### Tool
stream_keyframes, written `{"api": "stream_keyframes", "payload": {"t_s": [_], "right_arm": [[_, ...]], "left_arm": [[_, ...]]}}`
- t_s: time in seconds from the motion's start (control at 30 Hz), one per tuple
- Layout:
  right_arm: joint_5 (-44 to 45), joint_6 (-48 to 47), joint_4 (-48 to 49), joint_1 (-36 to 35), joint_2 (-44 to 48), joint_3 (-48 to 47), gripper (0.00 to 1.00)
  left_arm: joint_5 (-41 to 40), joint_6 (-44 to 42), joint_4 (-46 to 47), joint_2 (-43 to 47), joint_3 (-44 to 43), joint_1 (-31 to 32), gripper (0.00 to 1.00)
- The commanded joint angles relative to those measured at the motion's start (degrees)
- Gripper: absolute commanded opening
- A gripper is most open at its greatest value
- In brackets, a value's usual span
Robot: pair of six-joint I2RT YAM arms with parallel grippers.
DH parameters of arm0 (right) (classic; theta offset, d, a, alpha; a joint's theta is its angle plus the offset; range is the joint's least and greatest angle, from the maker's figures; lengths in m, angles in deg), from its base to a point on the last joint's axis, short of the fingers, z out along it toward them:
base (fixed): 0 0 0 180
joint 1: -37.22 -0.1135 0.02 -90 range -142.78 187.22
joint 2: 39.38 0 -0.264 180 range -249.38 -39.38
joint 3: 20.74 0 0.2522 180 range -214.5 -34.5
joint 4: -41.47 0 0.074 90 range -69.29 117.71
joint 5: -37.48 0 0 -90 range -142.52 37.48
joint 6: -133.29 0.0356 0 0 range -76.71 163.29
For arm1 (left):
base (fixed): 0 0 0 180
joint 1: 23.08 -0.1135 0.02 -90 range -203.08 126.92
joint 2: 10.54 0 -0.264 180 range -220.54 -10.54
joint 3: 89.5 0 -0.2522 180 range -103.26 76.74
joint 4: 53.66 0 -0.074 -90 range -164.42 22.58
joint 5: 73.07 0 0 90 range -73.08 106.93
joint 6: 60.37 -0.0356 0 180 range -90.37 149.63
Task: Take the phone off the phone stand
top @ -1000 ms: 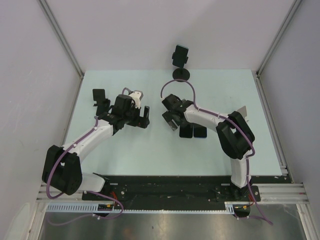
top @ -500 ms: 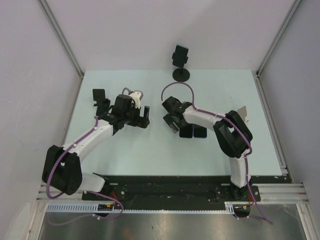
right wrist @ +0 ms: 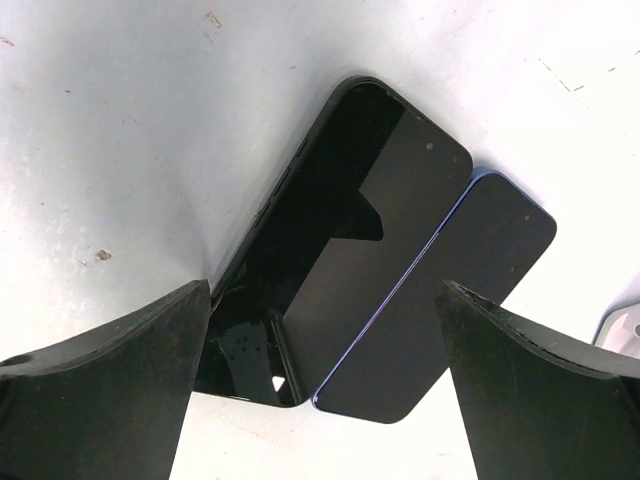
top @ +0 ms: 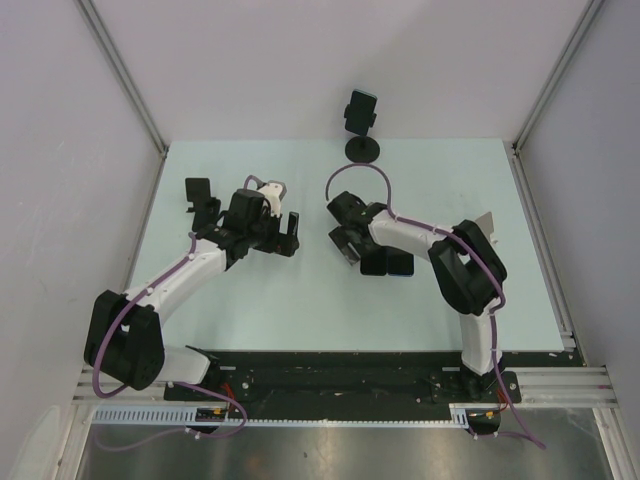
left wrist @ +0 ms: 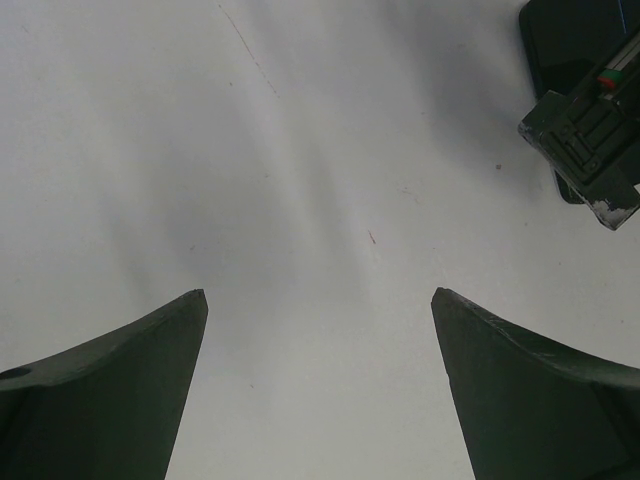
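Observation:
A dark phone (top: 361, 108) stands upright in the clamp of a black phone stand (top: 362, 150) at the back edge of the table, apart from both arms. My right gripper (top: 350, 243) (right wrist: 322, 287) is open and hovers low over two phones lying flat side by side, a black phone (right wrist: 340, 240) (top: 372, 264) and a blue-edged phone (right wrist: 450, 290) (top: 400, 264). Neither phone is gripped. My left gripper (top: 288, 236) (left wrist: 320, 293) is open over bare table with nothing between its fingers.
A second black stand (top: 200, 194) sits at the left of the pale green table (top: 300, 300). A small white object (top: 487, 222) lies behind the right arm's elbow. The right gripper's body (left wrist: 590, 150) shows at the top right of the left wrist view.
My right gripper has shifted slightly to the right, closer over the two flat phones. The left arm has not moved.

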Motion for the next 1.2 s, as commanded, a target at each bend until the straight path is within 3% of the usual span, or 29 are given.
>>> {"api": "stream_keyframes", "payload": {"t_s": [0.0, 0.23, 0.53, 0.7, 0.93, 1.17], "right_arm": [[-1.3, -0.5, -0.3, 1.6, 5.1, -0.1, 0.99], [-8.3, 1.1, -2.2, 10.8, 15.5, 0.0, 0.98], [-14.2, 4.2, -3.3, 31.6, 24.2, 0.1, 0.95], [-22.9, -4.0, 1.0, 42.7, 27.0, 4.3, 0.98], [-46.1, -17.1, 4.0, 56.5, 25.5, 6.5, 1.0], [-56.5, -25.5, 2.6, 58.2, 21.3, 6.5, 1.0]], "left_arm": [[0.6, 0.2, 1.3, 0.9, -1.5, -0.1, 1.0], [0.9, 0.2, 1.4, 0.9, -1.6, -0.2, 1.0], [1.4, 0.2, 1.2, 1.3, -1.5, -0.2, 1.0], [1.7, 0.2, 1.4, 1.5, -1.6, -0.1, 1.0], [2.2, 0.2, 1.2, 1.7, -1.7, -0.1, 1.0], [2.1, 0.0, 1.3, 1.9, -1.7, -0.1, 1.0]]}}
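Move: The right hand, open and low over the left phone, has that phone's middle about 1 cm ahead of it and 1 cm below, with the right phone some 8 cm to the right of the hand and 1 cm ahead. The emptied phone stand lies roughly 31 cm to the hand's right and 3 cm ahead, its middle about 3 cm higher. From the left hand, the stand is about 57 cm right, 7 cm ahead and 5 cm below. The right hand's left finger comes free of the left phone's left edge. The hand climbs some 13 cm as it swings about 30 cm right and a little forward, towards the empty phone stand, ending above it. Its fingers stay wide open while the wrist rolls left side up by some 30 degrees and swings clockwise, then partly back; at the end the rightward travel stops. ##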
